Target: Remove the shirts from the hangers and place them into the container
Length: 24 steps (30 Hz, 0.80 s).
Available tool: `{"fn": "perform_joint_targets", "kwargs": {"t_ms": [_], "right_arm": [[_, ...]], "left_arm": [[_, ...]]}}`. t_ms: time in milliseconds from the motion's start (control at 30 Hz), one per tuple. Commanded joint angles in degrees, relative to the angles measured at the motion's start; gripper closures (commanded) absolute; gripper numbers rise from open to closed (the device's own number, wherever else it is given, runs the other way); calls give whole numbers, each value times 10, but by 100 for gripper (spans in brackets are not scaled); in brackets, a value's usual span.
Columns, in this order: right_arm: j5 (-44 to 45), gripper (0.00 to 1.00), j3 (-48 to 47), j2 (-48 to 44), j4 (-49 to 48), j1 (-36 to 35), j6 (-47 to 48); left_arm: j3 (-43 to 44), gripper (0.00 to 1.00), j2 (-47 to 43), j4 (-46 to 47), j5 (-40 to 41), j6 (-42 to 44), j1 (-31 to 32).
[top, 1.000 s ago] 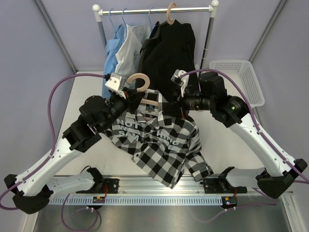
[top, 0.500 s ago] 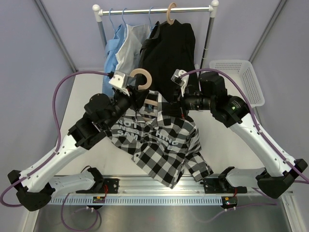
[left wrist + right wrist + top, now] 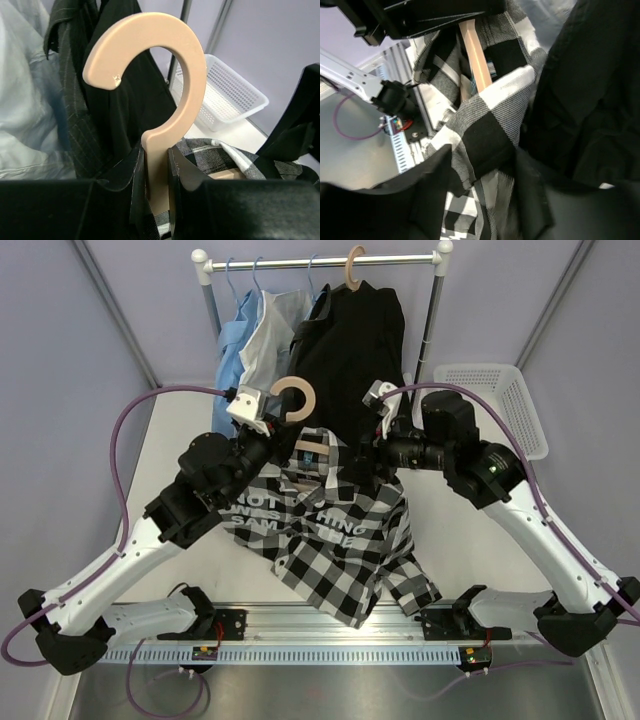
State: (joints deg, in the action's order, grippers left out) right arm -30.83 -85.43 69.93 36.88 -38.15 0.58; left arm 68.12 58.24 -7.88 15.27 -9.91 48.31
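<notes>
A black-and-white checked shirt (image 3: 330, 530) hangs on a tan wooden hanger (image 3: 293, 400) held over the table. My left gripper (image 3: 281, 429) is shut on the stem below the thick hook (image 3: 190, 75), one finger on each side (image 3: 157, 170). My right gripper (image 3: 371, 452) is at the shirt's right shoulder. Its jaws stand apart (image 3: 482, 185) with a fold of the checked cloth (image 3: 485, 135) lying between them. The hanger's wooden bar (image 3: 476, 57) shows inside the collar. The white lattice container (image 3: 500, 405) sits at the far right, also seen past the hook (image 3: 225, 95).
A clothes rail (image 3: 320, 260) stands at the back. A plain black shirt (image 3: 350, 340) hangs there on a wooden hanger (image 3: 353, 265), right behind both grippers. Light blue (image 3: 233, 350) and pale grey shirts (image 3: 268, 335) hang on thin blue hangers (image 3: 240, 275).
My right gripper's jaws have parted from the checked shirt's shoulder and the arm has shifted slightly right. My left gripper has carried the hanger a little back.
</notes>
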Motion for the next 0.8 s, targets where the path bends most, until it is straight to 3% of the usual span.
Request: {"fn": "perform_joint_targets", "kwargs": {"t_ms": [0,200,333,567,767], "right_arm": [[62,29,-21,-46,18,-8,1],[165,14,-105,-59,93,-8,3],[189,14,-126,-49,91,-13,-58],[387,16,-101,6,73,-100,-155],[462,18,-111,57,72,-119,-196]], "left_arm": [[13,100,-11,39,59,31,-2],[16,100,6,52,100,35,-1],[26,100,26,54,113,17,-2],[54,100,63,65,147,-4,6],[66,100,72,63,158,0,10]]}}
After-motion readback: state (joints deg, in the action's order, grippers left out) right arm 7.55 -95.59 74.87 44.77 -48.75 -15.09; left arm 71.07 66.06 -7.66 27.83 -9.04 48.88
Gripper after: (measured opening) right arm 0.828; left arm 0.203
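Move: The right hand's partly opened fingers are at the checked shirt's shoulder on the hanger's right arm; the middle of that shoulder is about 4 cm to the hand's left and 3 cm ahead. The hanger's hook stands roughly 12 cm left, 7 cm ahead and 8 cm above, while the black shirt on the rack hangs some 15 cm straight ahead and 5 cm lower. From the left hand, gripping the hanger's neck, that shoulder is about 10 cm right, 4 cm back and 5 cm down. The right fingers go on opening wide and let go of the checked shirt's shoulder, the hand drawing about 5 cm right and 8 cm up, then looping back down and to the left and on forward to face the shoulder again, still open, having swung some 30 degrees clockwise. Meanwhile the left hand keeps its pinch on the hanger's neck and carries hanger and shirt about 4 cm forward and slightly down, turning a little counter-clockwise. ##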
